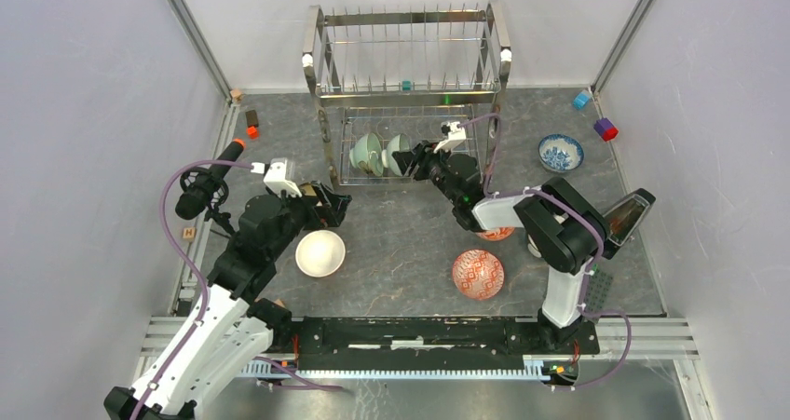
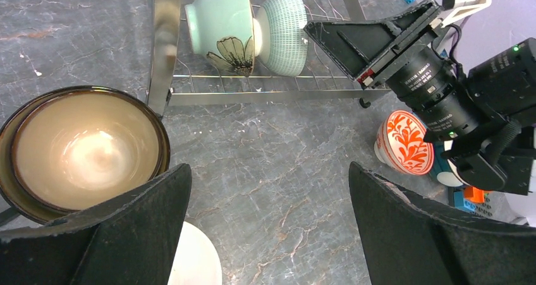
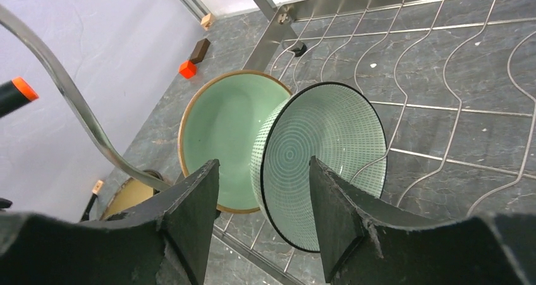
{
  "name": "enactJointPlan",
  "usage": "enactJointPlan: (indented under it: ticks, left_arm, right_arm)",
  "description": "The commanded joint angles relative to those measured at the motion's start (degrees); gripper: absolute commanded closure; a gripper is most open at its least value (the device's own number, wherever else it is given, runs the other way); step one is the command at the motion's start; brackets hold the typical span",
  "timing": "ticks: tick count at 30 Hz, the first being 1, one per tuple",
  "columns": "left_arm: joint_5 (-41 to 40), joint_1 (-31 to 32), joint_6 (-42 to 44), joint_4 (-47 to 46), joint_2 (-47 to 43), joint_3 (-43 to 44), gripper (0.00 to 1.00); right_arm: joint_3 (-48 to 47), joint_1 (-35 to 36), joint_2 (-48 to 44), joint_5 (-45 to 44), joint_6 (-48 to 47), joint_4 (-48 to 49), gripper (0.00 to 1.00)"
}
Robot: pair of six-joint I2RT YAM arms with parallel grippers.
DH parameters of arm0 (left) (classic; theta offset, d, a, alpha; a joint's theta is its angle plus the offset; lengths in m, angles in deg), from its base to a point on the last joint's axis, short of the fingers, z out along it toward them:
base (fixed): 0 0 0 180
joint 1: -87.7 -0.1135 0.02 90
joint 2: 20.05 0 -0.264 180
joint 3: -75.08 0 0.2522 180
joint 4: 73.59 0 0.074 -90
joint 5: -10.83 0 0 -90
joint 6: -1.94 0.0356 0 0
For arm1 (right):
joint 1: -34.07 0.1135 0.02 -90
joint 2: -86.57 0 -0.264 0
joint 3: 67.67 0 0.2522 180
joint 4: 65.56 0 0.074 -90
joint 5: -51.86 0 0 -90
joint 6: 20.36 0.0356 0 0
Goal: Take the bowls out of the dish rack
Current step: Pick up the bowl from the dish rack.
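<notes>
The steel dish rack (image 1: 407, 20) stands at the back centre. Two pale green bowls stand on edge in its lower tier: one with a painted flower (image 3: 221, 127) and a patterned one (image 3: 328, 139). My right gripper (image 3: 262, 165) is open, with its fingers on either side of the patterned bowl's rim; it also shows in the top view (image 1: 410, 159). My left gripper (image 2: 268, 222) is open and empty over bare table. Beside it are the dark brown bowl (image 2: 82, 149) and the white bowl (image 1: 320, 253). Two red-orange bowls (image 1: 478, 274) (image 2: 404, 143) and a blue-and-white bowl (image 1: 561, 153) sit on the table.
Small toy blocks lie at the back right (image 1: 581, 100) (image 1: 606, 128) and back left (image 1: 251, 131). A black rod with an orange tip (image 1: 210, 180) lies at the left. A black tilted device (image 1: 629, 217) stands at the right. Walls close in both sides.
</notes>
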Motion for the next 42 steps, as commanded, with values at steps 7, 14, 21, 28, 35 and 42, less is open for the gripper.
enactJointPlan:
  ticks: [7,14,21,28,35,42]
  left_arm:
    - [0.9,-0.1,-0.3,-2.0,0.0,-0.3,0.01]
    - [1.0,-0.2,-0.4,-2.2,0.7,-0.3,0.01]
    - [1.0,-0.1,-0.5,-2.5,1.0,-0.4,0.02]
    - [2.4,-0.2,-0.6,-2.5,1.3,-0.3,0.02]
    - [2.7,-0.1,-0.7,-2.7,1.4,-0.4,0.01]
    - [2.5,-0.1,-0.6,-2.5,1.5,-0.4,0.01]
  right_arm:
    - [-5.3,-1.6,5.8,4.9,7.4,6.5,0.47]
    - [-6.4,-2.3,7.9,9.7,11.0,8.0,0.54]
    - [-7.3,-3.2,9.4,13.2,13.6,8.4,0.64]
    - [-7.8,-3.8,10.1,15.3,16.0,9.0,0.79]
    - [-6.5,-4.9,9.3,15.6,18.4,11.8,0.94]
    - [-4.6,-7.2,8.8,16.1,23.5,17.7,1.00]
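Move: The checkered green bowl stands on edge in the lower rack, its middle about 4 cm ahead of the right hand, 3 cm to its left and 3 cm below, with the near rim already close to the open fingers. The flower-painted green bowl is some 9 cm to the hand's left and 3 cm ahead; the rack's right front leg is roughly 18 cm to its right, about level with it. From the left hand the checkered bowl lies about 17 cm ahead, 11 cm right and 10 cm lower. The right fingers close from a wide gap and pinch the near rim of the checkered bowl, one finger inside and one outside. To get there the hand eases about 2 cm left and 1 cm forward towards the rim, rolling its left side up and swinging a little counter-clockwise, some 20 degrees in all, then drifts back right by barely 1 cm with the fingers shut. ##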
